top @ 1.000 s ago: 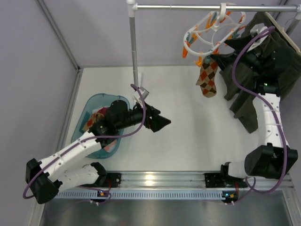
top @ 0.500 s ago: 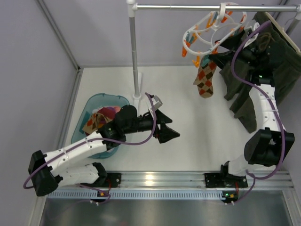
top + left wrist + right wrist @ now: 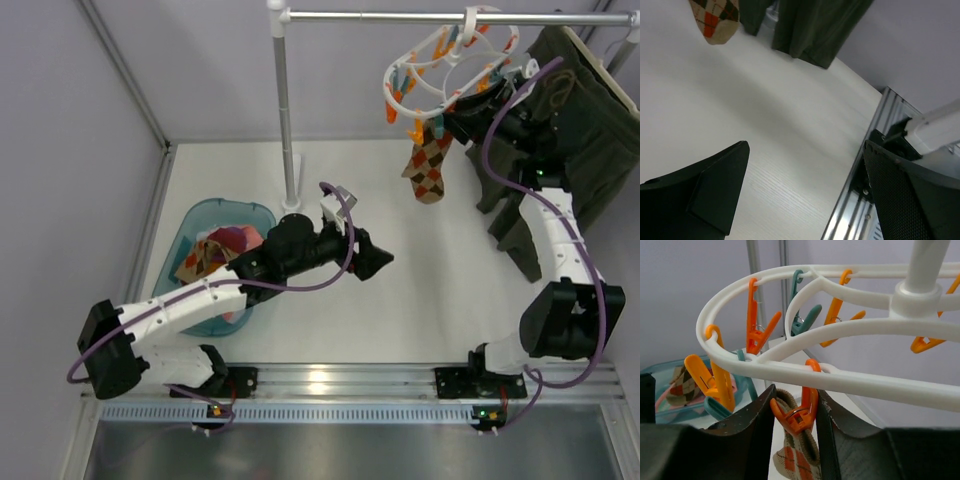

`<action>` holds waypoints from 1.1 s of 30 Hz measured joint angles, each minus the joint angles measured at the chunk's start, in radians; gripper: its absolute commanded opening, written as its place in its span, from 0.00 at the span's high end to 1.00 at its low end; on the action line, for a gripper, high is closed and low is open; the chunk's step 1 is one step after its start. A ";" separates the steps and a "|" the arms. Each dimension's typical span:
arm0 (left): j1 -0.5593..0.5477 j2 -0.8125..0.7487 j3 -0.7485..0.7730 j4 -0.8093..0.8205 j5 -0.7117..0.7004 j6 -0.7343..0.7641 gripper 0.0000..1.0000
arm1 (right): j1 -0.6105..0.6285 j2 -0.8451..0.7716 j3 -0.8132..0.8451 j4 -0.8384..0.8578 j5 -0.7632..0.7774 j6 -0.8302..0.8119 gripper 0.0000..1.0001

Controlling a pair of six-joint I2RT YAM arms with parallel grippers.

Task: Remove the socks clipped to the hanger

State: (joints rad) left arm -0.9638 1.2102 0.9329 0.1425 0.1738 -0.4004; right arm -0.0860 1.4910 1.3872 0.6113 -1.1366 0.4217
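Observation:
The white hanger [image 3: 447,62] hangs from the rail at the back right, with orange and teal clothespins around its ring [image 3: 840,379]. One orange-brown argyle sock [image 3: 427,166] dangles from an orange clothespin [image 3: 799,412]. My right gripper [image 3: 452,112] is up under the ring, and in the right wrist view its gripper [image 3: 795,396] presses that clothespin from both sides, the sock [image 3: 799,460] hanging below. My left gripper [image 3: 384,258] hovers open and holding nothing over mid-table; the left wrist view shows that gripper [image 3: 805,150] with the sock's toe [image 3: 715,19] far off.
A teal basket [image 3: 196,222] at the left holds several socks [image 3: 215,250]. A large dark olive garment [image 3: 580,130] hangs at the right, behind my right arm. A metal pole [image 3: 285,110] stands at the back. An aluminium rail [image 3: 330,380] runs along the near edge.
My right gripper's jaws have closed in onto the orange clothespin, and the hanger and sock have swung slightly left. My left arm has moved right, away from the basket.

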 measured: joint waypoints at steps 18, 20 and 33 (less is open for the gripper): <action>-0.043 0.589 0.515 0.095 -0.536 0.166 0.02 | 0.155 -0.204 -0.059 -0.327 0.381 -0.222 0.63; -0.040 0.632 0.544 0.112 -0.547 0.196 0.01 | 0.166 -0.223 -0.072 -0.337 0.407 -0.220 0.64; 0.037 0.809 0.696 0.287 -0.378 0.234 0.83 | 0.212 -0.290 -0.124 -0.354 0.485 -0.149 0.64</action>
State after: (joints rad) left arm -0.9272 2.0197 1.6287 0.4297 -0.2039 -0.1665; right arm 0.1261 1.2015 1.2629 0.2573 -0.6514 0.2726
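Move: About 22 cm ahead and 13 cm to the right of the left hand, roughly level with it, hangs the argyle sock; its orange clip is some 14 cm above the sock's middle. That clip already sits between the right fingers, with the sock's middle about 13 cm below the right hand. The yellow clip is some 7 cm left and 3 cm back of the right hand; the hanger ring's centre lies 8 cm ahead and 6 cm above. Swinging quickly forward about 20 cm and right some 12 cm, the left hand goes in to the hanging sock, turning about 25 degrees counter-clockwise and tipping its fingers up, then starts to close from wide open around the fabric. Meanwhile the right hand keeps hold of the orange clip and eases it back about 4 cm, a little left and up, turning some 15 degrees clockwise. ##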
